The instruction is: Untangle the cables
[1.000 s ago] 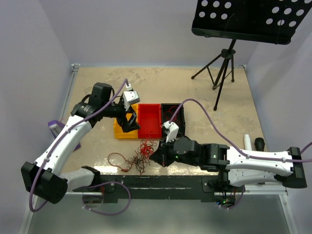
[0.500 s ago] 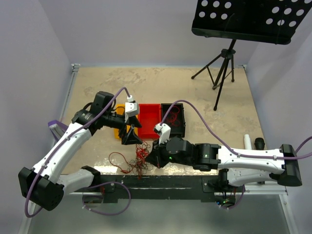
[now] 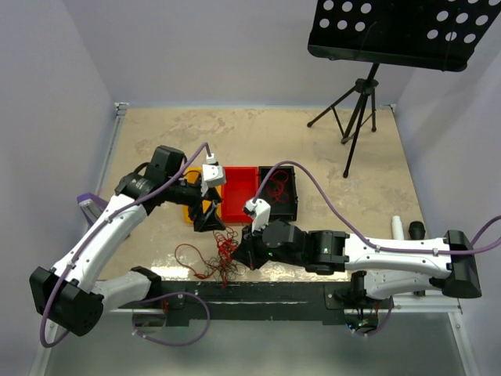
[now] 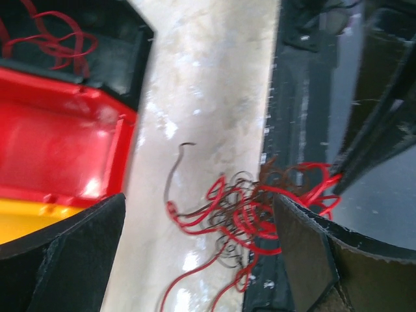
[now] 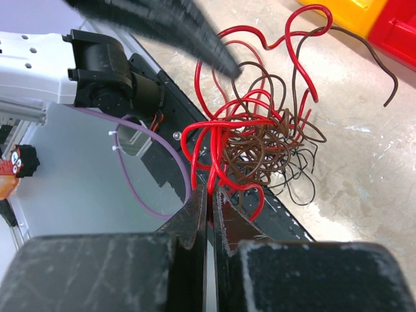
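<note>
The cables are a tangle (image 3: 225, 249) of thin red and brown curly wires near the table's front edge. My right gripper (image 3: 240, 253) is shut on a few red strands of the tangle (image 5: 260, 136); in the right wrist view its tips (image 5: 209, 195) pinch them. My left gripper (image 3: 209, 221) hovers open just above and left of the bunch. In the left wrist view the tangle (image 4: 247, 214) lies between the wide-spread fingers (image 4: 68, 250) of the left gripper (image 4: 195, 260), nearer the right one, and touches neither. More red cables (image 3: 278, 186) lie in the black bin (image 3: 293, 205).
Three bins stand in a row behind the tangle: yellow (image 3: 190, 210), red (image 3: 239, 194) and black. Loose cable loops (image 3: 190, 257) trail left on the table. A tripod stand (image 3: 356, 110) is at the back right. The dark base rail (image 3: 258, 291) runs along the front edge.
My left gripper has moved a little towards the tangle. My right gripper has barely moved, still shut on the red strands.
</note>
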You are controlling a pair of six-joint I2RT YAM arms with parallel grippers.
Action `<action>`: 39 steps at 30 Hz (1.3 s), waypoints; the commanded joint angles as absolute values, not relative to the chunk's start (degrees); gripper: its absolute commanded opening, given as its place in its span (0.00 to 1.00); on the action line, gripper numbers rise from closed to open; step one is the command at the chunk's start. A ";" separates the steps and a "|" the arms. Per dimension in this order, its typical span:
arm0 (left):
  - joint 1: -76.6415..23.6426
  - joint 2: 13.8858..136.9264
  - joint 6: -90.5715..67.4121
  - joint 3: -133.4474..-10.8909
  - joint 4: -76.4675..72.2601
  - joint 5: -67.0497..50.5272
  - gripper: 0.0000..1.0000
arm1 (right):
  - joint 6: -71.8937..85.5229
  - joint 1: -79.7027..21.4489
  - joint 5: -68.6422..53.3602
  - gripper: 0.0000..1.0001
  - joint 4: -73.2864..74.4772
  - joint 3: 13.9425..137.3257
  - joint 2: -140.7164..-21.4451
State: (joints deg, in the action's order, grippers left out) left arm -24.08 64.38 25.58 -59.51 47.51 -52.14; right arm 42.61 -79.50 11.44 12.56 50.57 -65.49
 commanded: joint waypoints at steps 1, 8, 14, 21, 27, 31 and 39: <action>-24.00 63.90 25.40 -64.25 48.78 -40.20 1.00 | 42.54 -79.80 13.88 0.00 11.87 51.07 -63.64; -23.73 61.17 19.52 -63.63 49.73 -32.07 1.00 | 43.15 -79.80 13.71 0.00 10.46 48.87 -64.07; -23.73 65.65 15.65 -65.13 53.52 -40.06 1.00 | 43.07 -79.80 14.33 0.00 9.76 48.78 -64.86; -23.82 70.40 14.59 -67.32 55.10 -45.35 1.00 | 45.43 -79.81 20.64 0.00 13.18 48.52 -63.64; -23.82 72.51 14.68 -68.47 56.34 -47.37 0.88 | 48.25 -79.81 27.67 0.00 15.03 49.66 -63.81; -23.82 72.86 14.59 -68.47 56.25 -47.81 0.76 | 48.52 -79.89 30.67 0.00 13.10 50.36 -64.24; -23.82 76.46 9.85 -68.38 53.01 -51.50 0.68 | 47.81 -79.81 32.34 0.00 8.44 51.68 -67.50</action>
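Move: Just back of the open left fingers, about 7 cm nearer the base, 1 cm to the right and some 6 cm lower, lies the middle of the cable tangle. The yellow bin is about 7 cm ahead and 7 left of the left hand, the red bin 8 ahead and 5 right, both about 14 below. From the closed right hand, already gripping its top, the tangle hangs about 1 cm ahead, 3 left and 7 below. Carrying the still-pinched red strands forward about 5 cm and slightly right, the right hand brings the tangle towards the left fingers, swinging its own fingertips forward by nearly 20 degrees. The left hand first backs off forward and left some 4 cm, then returns most of the way and sinks slightly, rolling about its finger line and closing from wide open to roughly three-quarters. ##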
